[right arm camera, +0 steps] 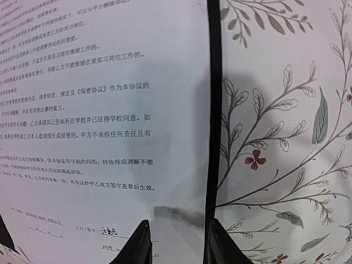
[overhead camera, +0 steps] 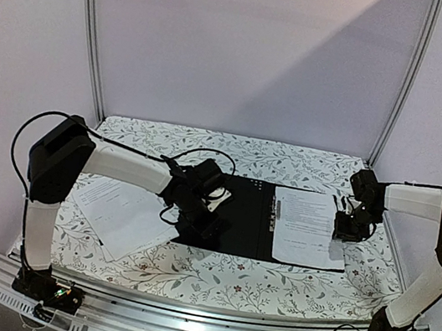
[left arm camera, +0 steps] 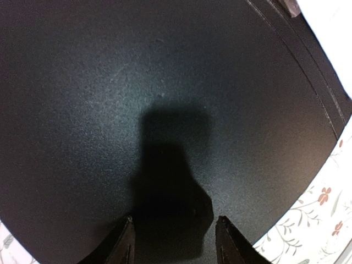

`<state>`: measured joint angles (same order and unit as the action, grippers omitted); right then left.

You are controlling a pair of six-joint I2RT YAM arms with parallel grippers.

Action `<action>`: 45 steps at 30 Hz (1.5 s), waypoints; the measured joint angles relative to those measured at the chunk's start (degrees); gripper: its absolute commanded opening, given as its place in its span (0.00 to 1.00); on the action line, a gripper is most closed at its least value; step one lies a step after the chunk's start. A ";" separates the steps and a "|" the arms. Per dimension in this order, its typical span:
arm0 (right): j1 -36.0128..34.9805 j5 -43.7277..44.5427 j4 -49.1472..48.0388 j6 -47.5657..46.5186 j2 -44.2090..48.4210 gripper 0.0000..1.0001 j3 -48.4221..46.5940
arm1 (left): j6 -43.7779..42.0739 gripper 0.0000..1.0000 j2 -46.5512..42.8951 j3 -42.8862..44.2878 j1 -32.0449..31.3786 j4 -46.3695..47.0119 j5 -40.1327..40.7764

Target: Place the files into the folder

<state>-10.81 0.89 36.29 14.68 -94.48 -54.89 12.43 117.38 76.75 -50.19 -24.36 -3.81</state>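
The folder (overhead camera: 237,219) lies opened flat in the middle of the table, black inside facing up. One white printed sheet (overhead camera: 306,226) rests on its right half. More of the files (overhead camera: 123,215) lie loose on the cloth to the left. My left gripper (overhead camera: 204,218) hovers over the folder's left half; in the left wrist view it (left arm camera: 175,220) is open over the bare black folder surface (left arm camera: 165,82). My right gripper (overhead camera: 346,231) is at the sheet's right edge, open (right arm camera: 179,223), straddling the sheet (right arm camera: 99,137) and the folder's black rim (right arm camera: 212,110) with nothing gripped.
A floral tablecloth (overhead camera: 210,278) covers the table and shows beside the folder (right arm camera: 286,137). A binder clip strip (overhead camera: 275,208) runs along the folder's spine. Aluminium posts (overhead camera: 94,34) stand at the back corners, and a rail (overhead camera: 204,320) runs along the near edge.
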 measured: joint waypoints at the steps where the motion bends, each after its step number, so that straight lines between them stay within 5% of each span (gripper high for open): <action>1: 0.00 0.00 0.17 0.24 0.07 0.45 0.00 | -0.02 0.51 0.00 0.00 -0.02 0.00 0.02; 7: 0.00 0.50 1.99 -0.35 2.43 0.56 -0.70 | -0.17 0.52 0.00 0.00 -0.04 0.00 0.04; 20: 0.00 1.60 2.27 -0.63 4.33 0.60 -2.80 | -0.33 0.57 -1.11 -1.18 -0.04 0.61 0.28; 29: -3.48 -3.26 -2.99 -2.19 6.16 0.59 -2.82 | 1.77 0.67 -12.81 -6.51 1.29 1.01 3.23; 37: -12.94 -11.47 -11.61 -3.23 2.95 0.62 -6.64 | 13.00 0.72 -29.38 -22.82 18.49 6.08 5.20; 45: -22.01 -17.90 -18.71 -1.20 -12.39 0.65 -21.79 | 19.82 0.76 -39.41 -34.36 33.00 5.77 6.80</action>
<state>-32.82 -17.02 17.58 13.47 -106.87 -76.69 32.25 77.97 42.39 -17.19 -18.59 2.98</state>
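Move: Some 23 cm to the left of the left hand, about level with it and a centimetre or so below, lie the remaining files; the folder's left flap has its middle about 5 cm right and 8 cm ahead of that hand. From the right hand those files are roughly 62 cm to the left and 4 cm back, the inserted sheet's middle about 10 cm left and 2 cm ahead, and the folder's spine some 22 cm left and 2 cm ahead. Lifting off the folder's left flap after a short hold, the left hand swings about 28 cm left to hover over the remaining files, turning some 50 degrees counter-clockwise and opening wider. The right hand opens further, rises clear of the inserted sheet's right edge, then sweeps about 25 cm left and 9 cm up across the sheet to above the spine, tilting and turning counter-clockwise. ##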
